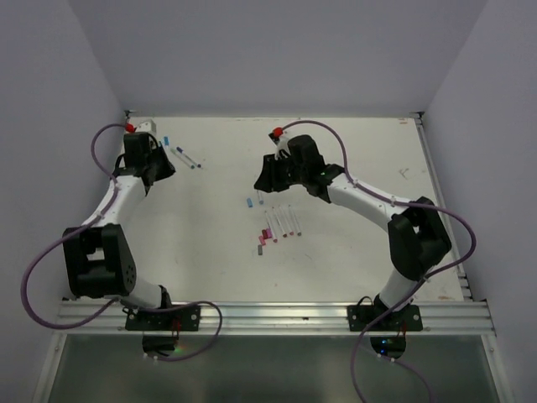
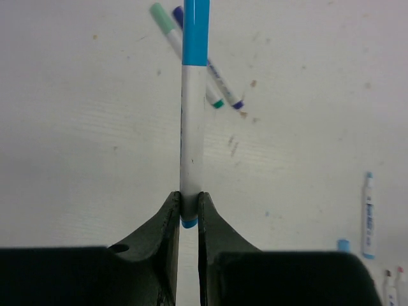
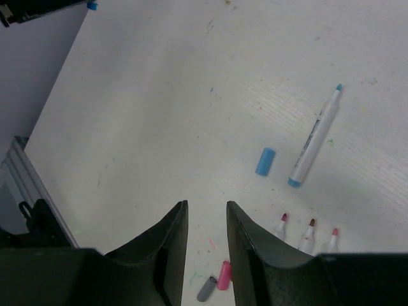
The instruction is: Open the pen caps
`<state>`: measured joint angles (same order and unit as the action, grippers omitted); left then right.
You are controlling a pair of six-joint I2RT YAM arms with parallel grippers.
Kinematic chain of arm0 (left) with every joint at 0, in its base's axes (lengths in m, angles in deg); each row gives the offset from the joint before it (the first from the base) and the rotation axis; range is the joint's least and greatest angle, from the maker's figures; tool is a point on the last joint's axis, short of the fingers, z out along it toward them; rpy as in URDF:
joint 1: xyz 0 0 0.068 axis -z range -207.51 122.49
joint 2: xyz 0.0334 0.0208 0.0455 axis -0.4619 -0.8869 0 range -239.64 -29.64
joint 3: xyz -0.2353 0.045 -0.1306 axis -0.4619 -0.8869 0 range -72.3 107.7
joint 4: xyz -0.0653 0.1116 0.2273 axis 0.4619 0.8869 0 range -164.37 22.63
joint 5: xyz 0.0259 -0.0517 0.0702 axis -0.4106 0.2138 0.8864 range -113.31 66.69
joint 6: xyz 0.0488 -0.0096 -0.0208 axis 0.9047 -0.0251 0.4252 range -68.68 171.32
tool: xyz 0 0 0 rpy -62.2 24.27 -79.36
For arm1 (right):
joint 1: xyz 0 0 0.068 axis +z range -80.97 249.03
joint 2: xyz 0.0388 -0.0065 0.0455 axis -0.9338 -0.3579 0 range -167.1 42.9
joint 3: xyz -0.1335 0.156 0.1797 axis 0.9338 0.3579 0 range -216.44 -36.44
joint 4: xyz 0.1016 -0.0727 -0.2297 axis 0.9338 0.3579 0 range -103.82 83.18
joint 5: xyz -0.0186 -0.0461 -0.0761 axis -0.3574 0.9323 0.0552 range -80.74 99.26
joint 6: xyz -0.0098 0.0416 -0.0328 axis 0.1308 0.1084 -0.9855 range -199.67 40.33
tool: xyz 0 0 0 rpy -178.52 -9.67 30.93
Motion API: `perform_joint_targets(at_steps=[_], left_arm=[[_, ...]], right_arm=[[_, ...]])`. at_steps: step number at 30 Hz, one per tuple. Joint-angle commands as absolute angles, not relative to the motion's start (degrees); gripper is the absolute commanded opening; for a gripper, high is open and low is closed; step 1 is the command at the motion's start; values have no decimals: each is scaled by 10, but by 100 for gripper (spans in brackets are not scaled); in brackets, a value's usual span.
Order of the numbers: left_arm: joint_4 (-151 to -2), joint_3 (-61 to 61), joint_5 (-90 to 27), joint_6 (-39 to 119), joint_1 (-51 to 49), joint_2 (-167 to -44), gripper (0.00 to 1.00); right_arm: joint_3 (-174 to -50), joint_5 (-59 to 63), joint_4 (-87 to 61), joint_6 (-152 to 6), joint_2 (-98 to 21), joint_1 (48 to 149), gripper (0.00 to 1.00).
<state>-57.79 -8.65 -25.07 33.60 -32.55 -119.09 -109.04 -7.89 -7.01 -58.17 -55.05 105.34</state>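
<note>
My left gripper (image 2: 189, 201) is shut on the lower end of a white pen barrel (image 2: 192, 127) that still wears its cyan cap (image 2: 196, 32); in the top view this gripper (image 1: 159, 155) is at the far left of the table. My right gripper (image 3: 207, 210) is open and empty above the table centre (image 1: 262, 180). A loose blue cap (image 3: 266, 160) lies beside an uncapped blue pen (image 3: 314, 137). A pink cap (image 3: 224, 275) and a grey cap (image 3: 206, 289) lie just below the right fingers. Uncapped pens (image 1: 283, 222) lie in a row.
Two capped pens, one green (image 2: 167, 25) and one dark blue (image 2: 224, 86), lie side by side on the table just beyond the held pen, also in the top view (image 1: 186, 157). Walls close the back and sides. An aluminium rail (image 1: 277, 315) runs along the near edge.
</note>
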Motion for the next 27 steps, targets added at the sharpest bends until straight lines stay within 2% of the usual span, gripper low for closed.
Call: perform_joint_targets(at_steps=[1,6,7,13,27], left_arm=[[-703,-163,-382,286,-320,-1105,0],[-945,-354,-623,136,-306,-1057,0],[-1028,-379,-632,115,-289,-1043,0],[-1235,-508,-622,-5,-215,-995,0],[-1244,-521,-634,-34,-183,-990,0]], right_arm=[[-1083,-168,-169,-509,-563,1054,34],[-1075,-222,-266,-444,-585,1073,35],[-1073,-226,-292,-426,-589,1074,36],[-1046,-248,-418,-342,-617,1081,37],[-1021,-228,-469,-326,-628,1092,37]])
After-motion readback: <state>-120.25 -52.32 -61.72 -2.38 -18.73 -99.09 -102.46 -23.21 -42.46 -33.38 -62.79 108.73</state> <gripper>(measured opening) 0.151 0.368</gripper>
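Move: The pen with the blue cap, pinched near its tail by the left hand, has its middle about 29 cm to the right hand's left and 11 cm ahead, near its height. Some 15 cm below the right hand, a loose pen lies 7 cm ahead and the loose blue cap 2 cm ahead and 4 cm left. From the left hand, the right fingers are about 29 cm right, 7 cm back and 3 cm higher; the green pen lies 13 cm ahead and straight below that line, 12 cm down. Sweeping right about 20 cm and back some 12 cm, the left hand brings the held pen to the right hand, dipping on the way before ending 5 cm higher; it rolls right side up and swings clockwise, fingers still shut. The right hand comes about 8 cm left and slightly back and up, rolling its left side up some 25 degrees, its open fingers ending around the lower white barrel beside the left fingertips. ##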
